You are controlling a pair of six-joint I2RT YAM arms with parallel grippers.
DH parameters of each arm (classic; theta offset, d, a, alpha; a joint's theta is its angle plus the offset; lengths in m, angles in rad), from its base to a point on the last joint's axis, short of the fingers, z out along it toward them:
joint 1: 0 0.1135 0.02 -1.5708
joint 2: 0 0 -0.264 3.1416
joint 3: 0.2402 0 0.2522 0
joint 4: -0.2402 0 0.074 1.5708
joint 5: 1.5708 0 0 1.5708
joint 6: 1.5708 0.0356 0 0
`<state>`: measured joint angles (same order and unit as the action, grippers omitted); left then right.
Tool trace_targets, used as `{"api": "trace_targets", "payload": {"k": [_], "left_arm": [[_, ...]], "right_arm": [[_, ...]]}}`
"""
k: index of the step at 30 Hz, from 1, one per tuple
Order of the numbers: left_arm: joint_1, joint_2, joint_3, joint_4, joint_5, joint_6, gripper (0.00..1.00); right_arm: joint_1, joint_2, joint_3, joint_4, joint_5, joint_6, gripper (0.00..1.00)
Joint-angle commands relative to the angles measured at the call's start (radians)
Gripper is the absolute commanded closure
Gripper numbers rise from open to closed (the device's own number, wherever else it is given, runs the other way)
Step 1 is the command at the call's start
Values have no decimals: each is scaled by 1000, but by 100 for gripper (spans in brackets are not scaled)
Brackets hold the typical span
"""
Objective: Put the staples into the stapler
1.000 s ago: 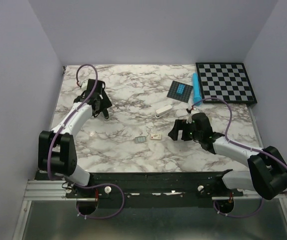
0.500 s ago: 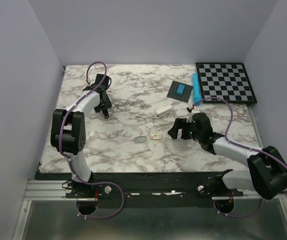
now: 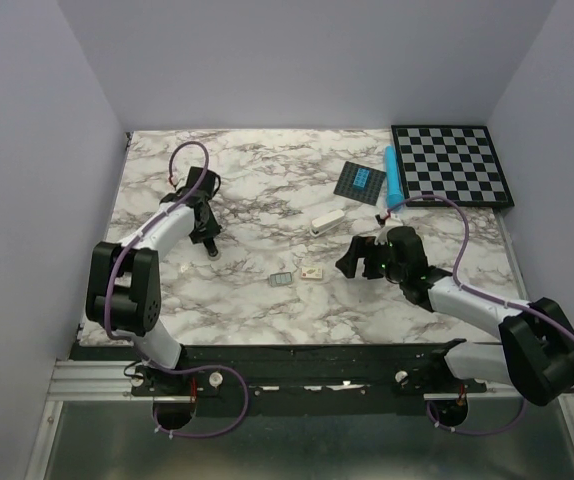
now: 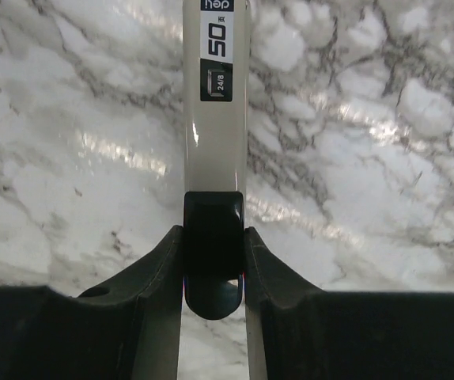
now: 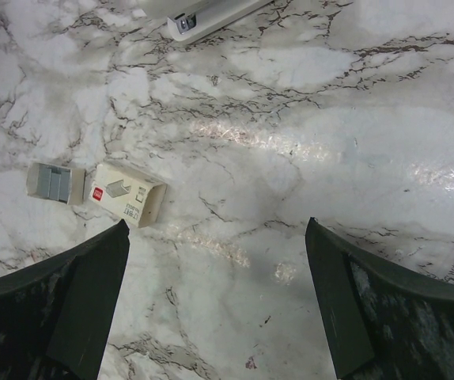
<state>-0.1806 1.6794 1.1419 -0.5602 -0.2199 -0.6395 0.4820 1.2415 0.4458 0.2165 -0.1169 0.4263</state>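
My left gripper (image 4: pixel 213 233) is shut on the black rear end of the stapler (image 4: pixel 216 103). The stapler's pale upper face is printed "50" and "24/6" and runs away from the fingers over the marble. In the top view this gripper (image 3: pixel 210 240) points down at the back left of the table, and only a dark sliver of the stapler (image 3: pixel 213 250) shows. The staples lie mid-table: a small grey strip (image 5: pixel 55 182) (image 3: pixel 281 281) beside its white box (image 5: pixel 128 194) (image 3: pixel 313 272). My right gripper (image 5: pixel 217 226) (image 3: pixel 359 262) hangs open just right of the box, with nothing between its fingers.
A white oblong block (image 3: pixel 327 218) (image 5: pixel 203 16) lies behind the box. At the back right are a checkered board (image 3: pixel 452 165), a blue tube (image 3: pixel 393 172) and a dark square pad with blue cells (image 3: pixel 360 181). Walls close the table on three sides.
The left gripper's jaws have closed from wide open onto the stapler's black end, and the left arm's elbow has swung. The right arm has barely moved.
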Motion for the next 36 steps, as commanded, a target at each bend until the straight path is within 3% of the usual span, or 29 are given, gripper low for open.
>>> {"api": "trace_targets", "payload": {"k": [1, 6, 10, 11, 17, 30, 34, 36], "left_arm": [[-39, -122, -99, -89, 45, -72, 84], [-106, -246, -215, -80, 50, -179, 83], [-137, -273, -271, -14, 102, -241, 74], [-140, -271, -278, 0, 129, -249, 63], [-155, -245, -246, 65, 209, -290, 33], [-192, -159, -128, 155, 335, -328, 17], [-195, -208, -136, 122, 327, -278, 12], [-195, -272, -122, 91, 247, -166, 8]], "right_arm": [[-8, -22, -15, 29, 3, 3, 0], [-8, -19, -13, 30, -3, 3, 0], [-8, -16, -15, 32, -4, 2, 0], [-8, -14, -15, 35, -6, 2, 0], [-8, -16, -19, 37, -4, 2, 0], [-8, -2, -19, 41, 5, -6, 0], [-8, -8, -24, 43, -3, -15, 0], [-8, -19, -32, 61, -21, -21, 0]]}}
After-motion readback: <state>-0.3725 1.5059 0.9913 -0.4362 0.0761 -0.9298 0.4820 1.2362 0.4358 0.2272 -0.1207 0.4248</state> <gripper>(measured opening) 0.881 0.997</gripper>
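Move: Pinched by its black end in the left hand, the long stapler points forward. The opened staple tray it is taken toward lies about 17 cm right and 9 cm back of that hand, some 3 cm lower; the staple box is about 25 cm right and 7 cm back, the white stapler 29 cm right and 5 cm ahead. From the right hand the tray lies roughly 17 cm left, 6 cm back and 9 cm below. Drawing back about 8 cm at a level height and increasingly rightward, the left hand keeps its pinch on the stapler's black end, then opens its fingers wide and lets go. It carries on right towards the staple tray, some 12 cm in all, while coming forward again about 4 cm, rising about 3 cm and rolling roughly 25 degrees, left side down. ##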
